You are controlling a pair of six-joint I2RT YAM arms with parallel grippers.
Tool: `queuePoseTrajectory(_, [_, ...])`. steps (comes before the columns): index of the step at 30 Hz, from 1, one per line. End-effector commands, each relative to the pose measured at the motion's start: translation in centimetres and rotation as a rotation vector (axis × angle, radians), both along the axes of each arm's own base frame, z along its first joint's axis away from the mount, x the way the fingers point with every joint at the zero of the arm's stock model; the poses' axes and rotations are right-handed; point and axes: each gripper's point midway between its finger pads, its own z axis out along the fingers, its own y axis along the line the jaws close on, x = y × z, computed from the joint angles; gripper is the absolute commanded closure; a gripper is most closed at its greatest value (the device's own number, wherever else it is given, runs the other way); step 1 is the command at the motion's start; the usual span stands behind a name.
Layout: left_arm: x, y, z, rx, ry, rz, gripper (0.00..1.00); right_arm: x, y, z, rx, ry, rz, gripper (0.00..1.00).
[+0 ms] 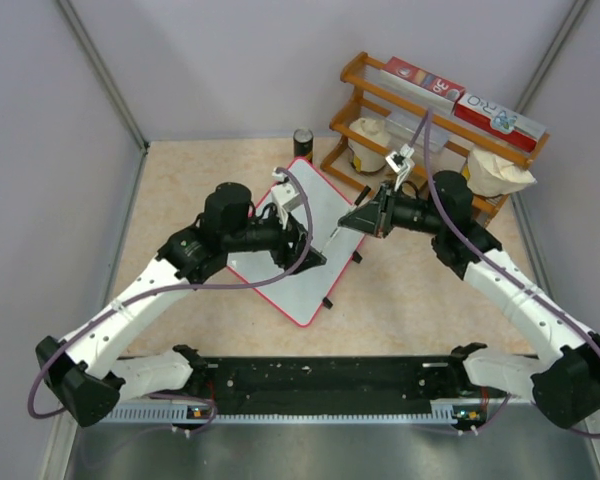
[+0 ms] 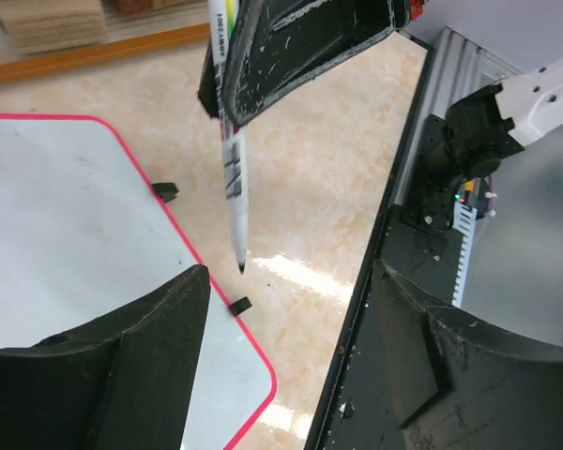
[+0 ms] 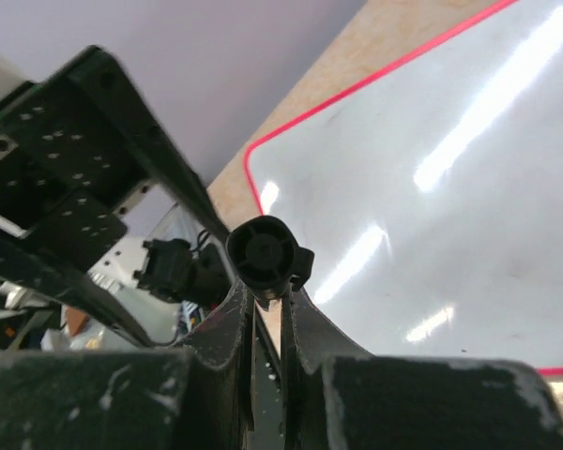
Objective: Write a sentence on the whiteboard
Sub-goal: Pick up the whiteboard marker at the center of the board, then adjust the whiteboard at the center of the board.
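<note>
The whiteboard lies tilted on the beige table, white with a red rim and small black clips on its right edge. No sentence shows on its surface. My right gripper is shut on a white marker, whose black rear end sticks out between the fingers. The marker tip hangs above the board, inside its right edge. My left gripper stands open over the board with nothing between its fingers, a little short of the marker tip.
A wooden rack at the back right holds red-and-white boxes and pale bags. A dark can stands behind the board. The black base rail runs along the near edge. Grey walls enclose the table.
</note>
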Motion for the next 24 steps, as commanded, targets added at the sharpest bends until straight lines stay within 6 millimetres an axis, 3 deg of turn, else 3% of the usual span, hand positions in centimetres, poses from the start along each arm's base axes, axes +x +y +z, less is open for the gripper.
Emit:
queuePoseTrajectory(1, [1.1, 1.5, 1.0, -0.019, -0.089, 0.131, 0.25, 2.7, -2.7, 0.1, -0.102, -0.037, -0.238, 1.0])
queuePoseTrajectory(5, [1.5, 1.4, -1.4, 0.034, -0.062, 0.18, 0.27, 4.7, -6.0, -1.8, -0.115, 0.046, -0.39, 1.0])
queuePoseTrajectory(10, [0.6, -2.5, -6.3, 0.117, -0.01, 0.145, 0.32, 5.9, -10.3, -4.8, -0.108, 0.154, -0.512, 1.0])
queuePoseTrajectory(11, [1.2, -3.2, -6.9, 0.127, -0.03, 0.18, 0.36, 6.1, -11.4, -5.2, -0.111, 0.169, -0.543, 1.0])
queuePoseTrajectory(12, [0.4, -4.6, -9.2, 0.175, -0.014, 0.152, 0.38, 6.0, -11.8, -5.6, -0.118, 0.178, -0.554, 1.0])
queuePoseTrajectory(13, [0.2, -5.4, -10.2, 0.194, -0.017, 0.147, 0.4, 6.0, -12.2, -5.9, -0.123, 0.186, -0.566, 1.0])
queuePoseTrajectory(17, [0.8, -7.8, -15.7, 0.316, -0.029, 0.195, 0.69, 5.6, -13.0, -7.2, -0.146, 0.21, -0.584, 1.0])
queuePoseTrajectory(18, [0.6, -8.6, -17.8, 0.362, -0.006, 0.189, 0.93, 5.5, -13.1, -7.7, -0.153, 0.224, -0.586, 1.0])
queuePoseTrajectory(19, [1.1, -8.6, -18.9, 0.396, -0.016, 0.218, 1.0, 5.4, -13.1, -7.9, -0.154, 0.23, -0.586, 1.0])
queuePoseTrajectory(21, [1.3, -8.9, -21.9, 0.479, -0.018, 0.226, 1.0, 5.3, -13.1, -8.6, -0.162, 0.245, -0.587, 1.0])
queuePoseTrajectory(24, [1.5, -8.6, -24.7, 0.557, -0.012, 0.255, 1.0, 5.1, -13.2, -9.2, -0.169, 0.259, -0.587, 1.0])
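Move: The marker sits in the right hand's closed fingers, some 7 cm ahead of the open left hand, 4 cm to its right and 2 cm higher. The whiteboard lies about 28 cm below the right hand, its middle 4 cm ahead and 8 cm left. From the left hand the board's nearer black clip is about 3 cm right, 2 cm back and 27 cm down; the farther clip is 9 cm right and 8 cm ahead at that depth. The marker, still gripped and never regrasped, is carried by the right hand about 13 cm right, 9 cm down and 5 cm forward, away from the left hand, swinging some 35 degrees clockwise. The already-free left hand first edges slightly left, then plunges about 24 cm and ends nearly 8 cm to the right, down beside the board's right edge, fingers tilting downward and shutting on nothing. ##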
